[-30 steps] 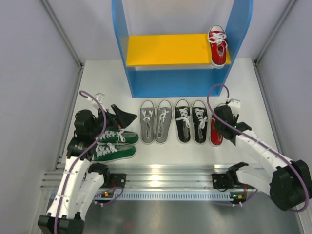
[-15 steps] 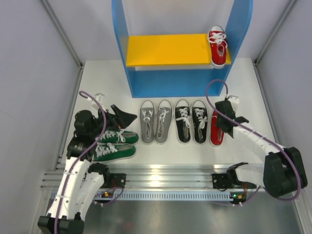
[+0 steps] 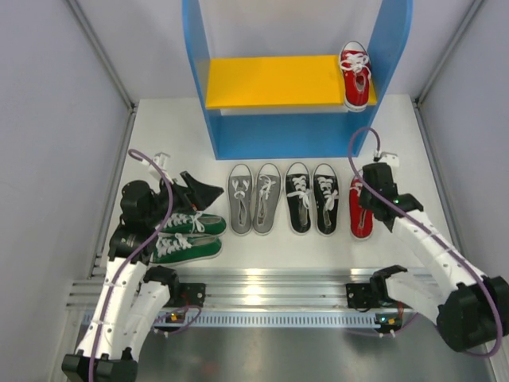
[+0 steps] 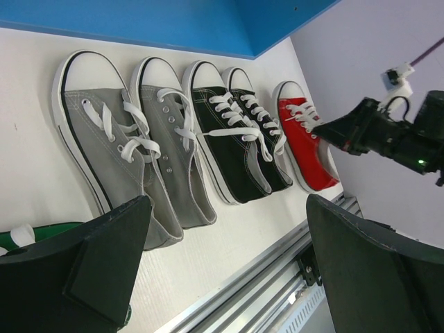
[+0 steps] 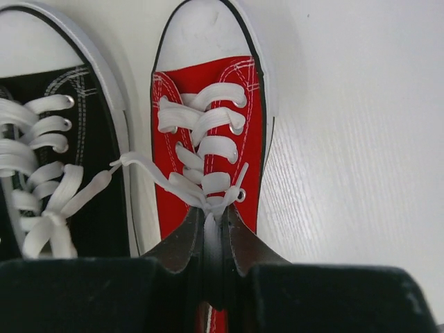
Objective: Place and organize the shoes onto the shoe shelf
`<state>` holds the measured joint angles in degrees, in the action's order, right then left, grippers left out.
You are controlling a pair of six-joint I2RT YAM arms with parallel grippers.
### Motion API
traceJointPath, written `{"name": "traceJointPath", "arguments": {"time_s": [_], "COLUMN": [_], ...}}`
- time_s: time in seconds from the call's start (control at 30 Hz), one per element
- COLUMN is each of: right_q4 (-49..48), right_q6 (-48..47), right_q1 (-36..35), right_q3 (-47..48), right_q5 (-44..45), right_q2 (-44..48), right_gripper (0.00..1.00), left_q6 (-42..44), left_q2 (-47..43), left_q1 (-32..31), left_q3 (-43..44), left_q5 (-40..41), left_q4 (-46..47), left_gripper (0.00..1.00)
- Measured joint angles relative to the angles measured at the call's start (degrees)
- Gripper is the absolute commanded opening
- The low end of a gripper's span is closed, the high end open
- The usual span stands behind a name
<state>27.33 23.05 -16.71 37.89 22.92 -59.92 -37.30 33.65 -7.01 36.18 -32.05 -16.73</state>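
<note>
One red shoe [image 3: 355, 76] lies on the right end of the shoe shelf's yellow board [image 3: 270, 79]. Its mate, the red shoe [image 3: 360, 216] [image 5: 208, 104] [image 4: 302, 139], is held just above the table at the right end of the row, toe towards the shelf. My right gripper [image 3: 375, 197] [image 5: 214, 215] is shut on that shoe at the top of its laces and tongue. The grey pair [image 3: 253, 197] and black pair [image 3: 312, 197] stand to its left. The green pair [image 3: 187, 236] lies sideways at the left, under my left gripper [image 3: 199, 189] [image 4: 229, 243], which is open and holds nothing.
The shelf's tall blue side panels [image 3: 199, 79] and blue base stand at the back. A metal rail [image 3: 270, 286] runs along the near table edge. Grey walls close in both sides. A black shoe [image 5: 55, 159] sits close beside the red one.
My right gripper has shut on the red shoe's laces and tongue, and gripper and shoe have shifted slightly to the right. The left arm has not moved.
</note>
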Motion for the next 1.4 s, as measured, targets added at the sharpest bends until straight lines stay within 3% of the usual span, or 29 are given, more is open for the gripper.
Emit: {"name": "traceJointPath", "arguments": {"time_s": [0.27, 0.57, 0.87, 1.13, 1.4], "right_q4": [14.23, 21.86, 19.74, 9.49, 4.00], "right_q6": [-5.95, -8.59, -6.40, -2.19, 2.34], "right_q1": [0.13, 0.35, 0.35, 0.24, 0.33], "right_q3": [16.22, 29.59, 37.92, 50.53, 71.34], "right_q5": [-6.12, -25.49, -38.14, -37.79, -35.54], "right_q2": [11.72, 13.03, 3.43, -11.15, -30.75], "right_gripper": [0.00, 0.00, 0.00, 0.00, 0.00], "left_q6": [0.02, 0.02, 0.04, 0.44, 1.03], "left_q2": [0.44, 2.01, 1.97, 1.99, 0.92], "left_q1": [0.00, 0.00, 0.00, 0.00, 0.00], "left_q3": [0.02, 0.20, 0.57, 1.25, 1.51], "left_q5": [0.00, 0.00, 0.02, 0.22, 0.61], "left_q4": [0.00, -0.02, 0.00, 0.00, -0.02], "left_gripper": [0.99, 0.99, 0.99, 0.99, 0.99]}}
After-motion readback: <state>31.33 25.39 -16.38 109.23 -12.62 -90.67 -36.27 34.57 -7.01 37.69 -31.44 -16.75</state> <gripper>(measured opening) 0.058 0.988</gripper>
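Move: I already have the second red shoe pinched by its laces in my right hand. The free spot on the yellow board is about 32 cm ahead, 13 cm left and 12 cm above this hand; the first red shoe stands about 9 cm right of that spot. The nearer black shoe is 11 cm to my left, 2 cm ahead and 8 cm down. From my left hand, the free spot is about 38 cm ahead, 38 cm right and nearly level. Keeping my right fingers shut on the laces, I lift the red shoe steeply, some 20 cm and slightly back, before swinging left and then reaching forward while still rising towards the yellow board. I end about 32 cm higher, with my wrist turned counter-clockwise, my hand's left side rolled up and my fingertips tipped up, some 30 degrees each. ##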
